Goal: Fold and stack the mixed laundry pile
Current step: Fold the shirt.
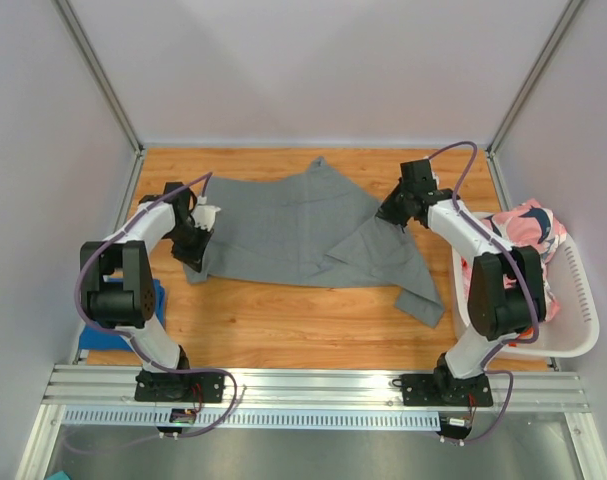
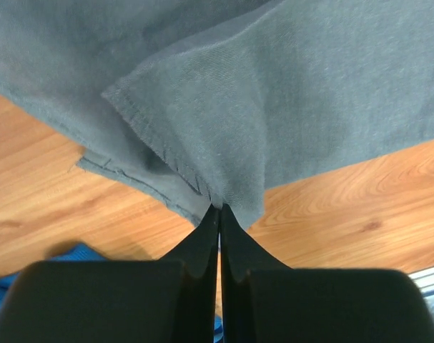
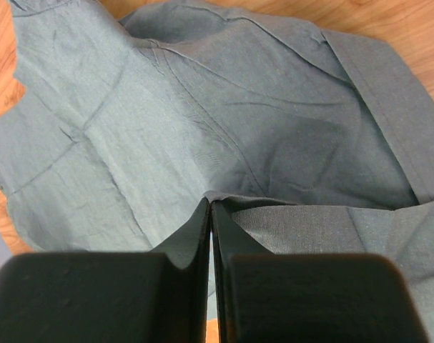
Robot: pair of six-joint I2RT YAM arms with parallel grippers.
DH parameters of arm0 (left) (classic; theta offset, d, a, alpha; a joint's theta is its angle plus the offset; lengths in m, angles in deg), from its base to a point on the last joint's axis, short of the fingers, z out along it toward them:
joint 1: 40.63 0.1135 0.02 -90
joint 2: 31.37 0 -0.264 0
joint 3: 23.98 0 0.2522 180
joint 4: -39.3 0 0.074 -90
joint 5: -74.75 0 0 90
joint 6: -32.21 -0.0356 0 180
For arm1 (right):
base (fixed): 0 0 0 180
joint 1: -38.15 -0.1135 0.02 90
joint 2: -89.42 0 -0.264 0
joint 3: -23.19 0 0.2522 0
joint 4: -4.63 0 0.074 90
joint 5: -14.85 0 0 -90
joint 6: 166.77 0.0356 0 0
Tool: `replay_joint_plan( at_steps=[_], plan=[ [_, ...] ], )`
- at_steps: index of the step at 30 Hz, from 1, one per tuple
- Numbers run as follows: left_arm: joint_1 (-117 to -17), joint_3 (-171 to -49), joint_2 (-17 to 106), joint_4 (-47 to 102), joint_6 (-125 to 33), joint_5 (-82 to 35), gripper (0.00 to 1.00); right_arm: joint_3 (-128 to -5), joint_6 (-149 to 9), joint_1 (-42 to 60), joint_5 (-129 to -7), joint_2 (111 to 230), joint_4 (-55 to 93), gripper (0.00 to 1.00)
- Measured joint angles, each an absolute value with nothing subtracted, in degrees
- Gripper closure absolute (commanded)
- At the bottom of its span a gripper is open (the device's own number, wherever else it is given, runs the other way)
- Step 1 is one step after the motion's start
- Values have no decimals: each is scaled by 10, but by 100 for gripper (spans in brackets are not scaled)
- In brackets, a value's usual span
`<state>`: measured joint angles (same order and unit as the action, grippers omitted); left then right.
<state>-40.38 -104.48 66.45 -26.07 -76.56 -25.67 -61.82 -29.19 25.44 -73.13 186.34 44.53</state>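
A long grey garment (image 1: 293, 230) lies spread over the back half of the wooden table (image 1: 283, 320). At its left edge my left gripper (image 1: 196, 240) is shut on a pinch of the grey cloth (image 2: 220, 153), with a hemmed corner lifted off the wood. My right gripper (image 1: 395, 212) is shut on a fold of the same grey garment (image 3: 224, 128) near its right side. A pink patterned garment (image 1: 528, 228) sits in the basket at the right. A bright blue cloth (image 1: 158, 300) lies by the left arm's base, mostly hidden.
The white slotted basket (image 1: 573, 320) stands at the table's right edge, beside the right arm. Aluminium frame posts (image 1: 98, 75) rise at the back corners. A metal rail (image 1: 313, 385) runs along the near edge. Bare wood shows between the garment and the rail.
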Motion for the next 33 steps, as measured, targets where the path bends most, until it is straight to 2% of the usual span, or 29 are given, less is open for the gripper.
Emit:
replay_joint_plan(
  at_steps=[9,13,14,15,16,17,20,28,33],
  plan=[
    [-326,-993,621,-257,-797,-234,100,-562,-306,251,-752,1784,468,100],
    [-322,-982,619,-247,-807,-226,100,-562,-307,239,-765,1779,471,100],
    [-323,-976,619,-244,-809,-223,97,-562,-307,237,-767,1779,471,100],
    [-324,-967,618,-239,-812,-218,89,-562,-308,235,-769,1779,473,100],
    [-323,-958,618,-238,-815,-213,79,-562,-308,234,-772,1779,473,100],
    [-323,-951,618,-238,-820,-208,60,-562,-310,234,-772,1780,473,100],
    [-323,-949,615,-250,-829,-205,47,-567,-312,234,-772,1789,473,100],
    [-323,-1064,571,-279,-837,-259,43,-597,-322,229,-772,1812,473,100],
    [-323,-1116,632,-274,-832,-300,43,-597,-322,228,-772,1812,473,100]
  ],
)
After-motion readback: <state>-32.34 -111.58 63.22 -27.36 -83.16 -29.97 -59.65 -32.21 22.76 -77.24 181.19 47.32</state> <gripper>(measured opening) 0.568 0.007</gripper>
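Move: My left hand has a pinch of the shirt's near-left corner, to be taken to bare table about 5 cm to its left and 4 cm back, 2 cm lower. From that hand, the folded blue cloth is roughly 17 cm left and 13 cm back, the shirt's far-left corner some 20 cm ahead and 3 cm right. That bare spot lies about 50 cm left of my right hand, 16 cm back and 10 cm below. Still pinching the corner, I draw it low over the table with my left hand, about 5 cm left and 4 cm back, sinking slightly; there I open the fingers and let go, then rise some 7 cm and swing about 8 cm forward over the shirt's left border. Meanwhile my right hand keeps its pinch on the shirt, eases back about 3.5 cm, then a little forward again. ##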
